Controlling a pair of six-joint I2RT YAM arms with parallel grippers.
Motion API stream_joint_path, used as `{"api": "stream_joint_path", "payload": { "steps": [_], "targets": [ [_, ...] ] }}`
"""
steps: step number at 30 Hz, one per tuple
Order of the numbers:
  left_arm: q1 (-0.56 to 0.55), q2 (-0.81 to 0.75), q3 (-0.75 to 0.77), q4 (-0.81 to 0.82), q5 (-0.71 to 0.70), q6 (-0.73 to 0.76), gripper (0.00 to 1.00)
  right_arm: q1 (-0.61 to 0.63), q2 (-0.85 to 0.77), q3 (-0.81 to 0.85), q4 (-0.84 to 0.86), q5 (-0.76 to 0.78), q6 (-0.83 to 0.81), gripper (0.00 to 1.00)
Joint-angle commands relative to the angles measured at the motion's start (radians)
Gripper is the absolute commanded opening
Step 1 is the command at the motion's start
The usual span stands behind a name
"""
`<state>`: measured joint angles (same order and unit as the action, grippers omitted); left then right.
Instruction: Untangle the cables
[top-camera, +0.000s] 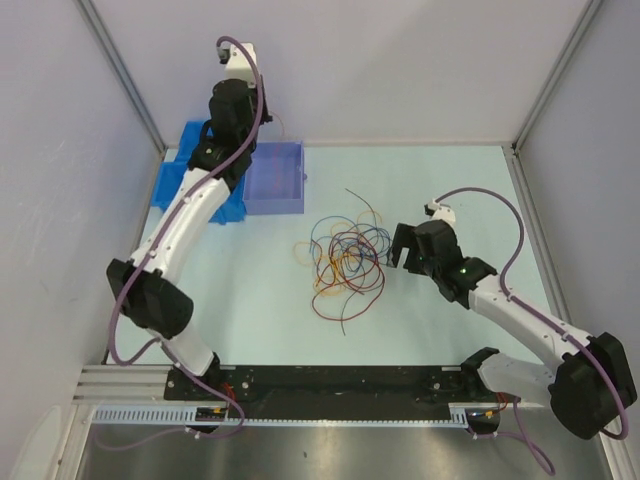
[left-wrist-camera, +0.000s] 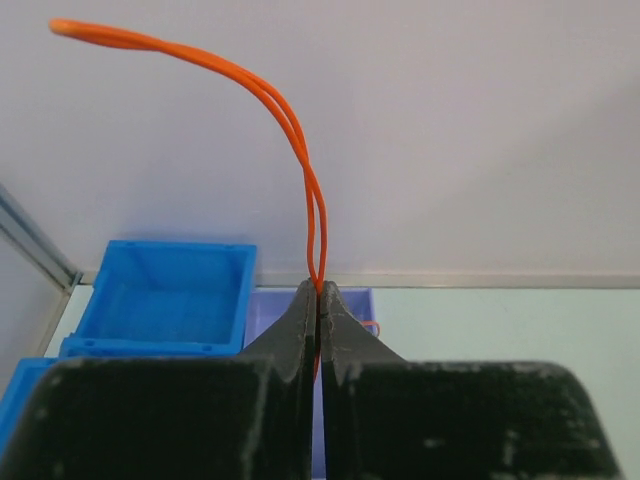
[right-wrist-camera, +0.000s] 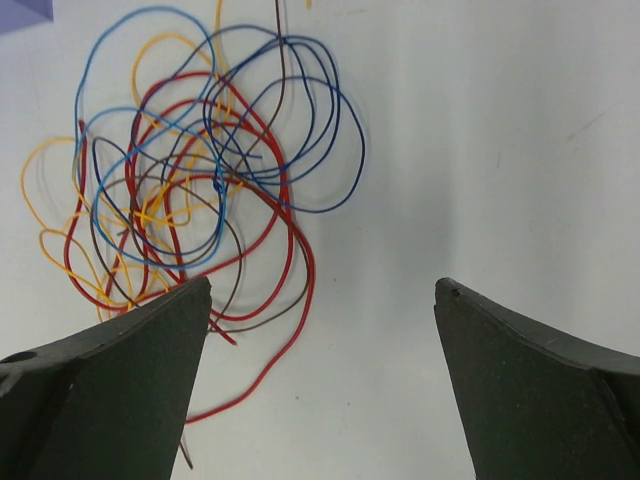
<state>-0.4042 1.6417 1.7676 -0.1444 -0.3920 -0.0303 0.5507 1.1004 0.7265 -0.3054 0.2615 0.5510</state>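
Observation:
The cables lie in a loose tangle of red, orange, yellow, blue and dark wires on the pale table. The tangle also shows in the right wrist view, ahead and to the left of my fingers. My right gripper is open and empty, low over the table just right of the tangle. My left gripper is raised over the bins at the far left. It is shut on one orange cable, which is folded double, rises from the fingertips and curls left.
A blue bin and a purple bin stand at the far left by the back wall. Frame posts and side walls close in the table.

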Motion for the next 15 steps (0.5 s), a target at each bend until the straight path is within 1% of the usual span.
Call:
{"api": "stream_joint_path", "payload": {
  "steps": [1,3,6,10,11,15],
  "targets": [
    [0.079,0.085,0.125,0.025,-0.041,-0.045,0.00,0.015,-0.013,-0.025,0.075,-0.031,0.017,0.97],
    [0.109,0.133,0.170,0.060,-0.076,-0.053,0.00,0.021,-0.004,-0.033,0.084,-0.053,0.013,0.97],
    [0.151,0.182,0.240,0.086,-0.090,-0.065,0.00,0.035,0.012,-0.033,0.095,-0.071,0.007,0.96],
    [0.215,0.282,0.344,0.082,-0.081,-0.109,0.00,0.046,0.033,-0.033,0.112,-0.094,-0.003,0.96],
    [0.234,0.299,0.395,0.072,-0.079,-0.118,0.00,0.048,0.038,-0.032,0.115,-0.099,-0.006,0.96],
    [0.255,0.388,0.484,0.103,-0.070,-0.076,0.00,0.049,0.056,-0.032,0.129,-0.120,-0.013,0.96]
  ]
}}
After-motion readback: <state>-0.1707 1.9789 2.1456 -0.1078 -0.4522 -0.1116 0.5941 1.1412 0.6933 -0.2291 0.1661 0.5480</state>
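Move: The left hand, high up with the orange cable in its fingers, has the back blue bin about 20 cm ahead, 18 cm to its left and 39 cm below; the purple bin is roughly 10 cm ahead and 2 cm left, the front blue bin some 6 cm ahead and 21 cm left, and the tangled pile about 12 cm back and 19 cm right. For the right hand the pile lies some 8 cm ahead, 12 cm left and 12 cm below. Still pinching the doubled orange cable in its shut fingers, the left hand sweeps left and forward in equal parts, about 15 cm in all and nearly level, from the purple bin's side towards the back blue bin, while it turns some 15 degrees counter-clockwise. The right hand, open wide and touching nothing, eases about 3 cm left towards the tangled pile and sinks slightly, turning a little counter-clockwise as it goes. ##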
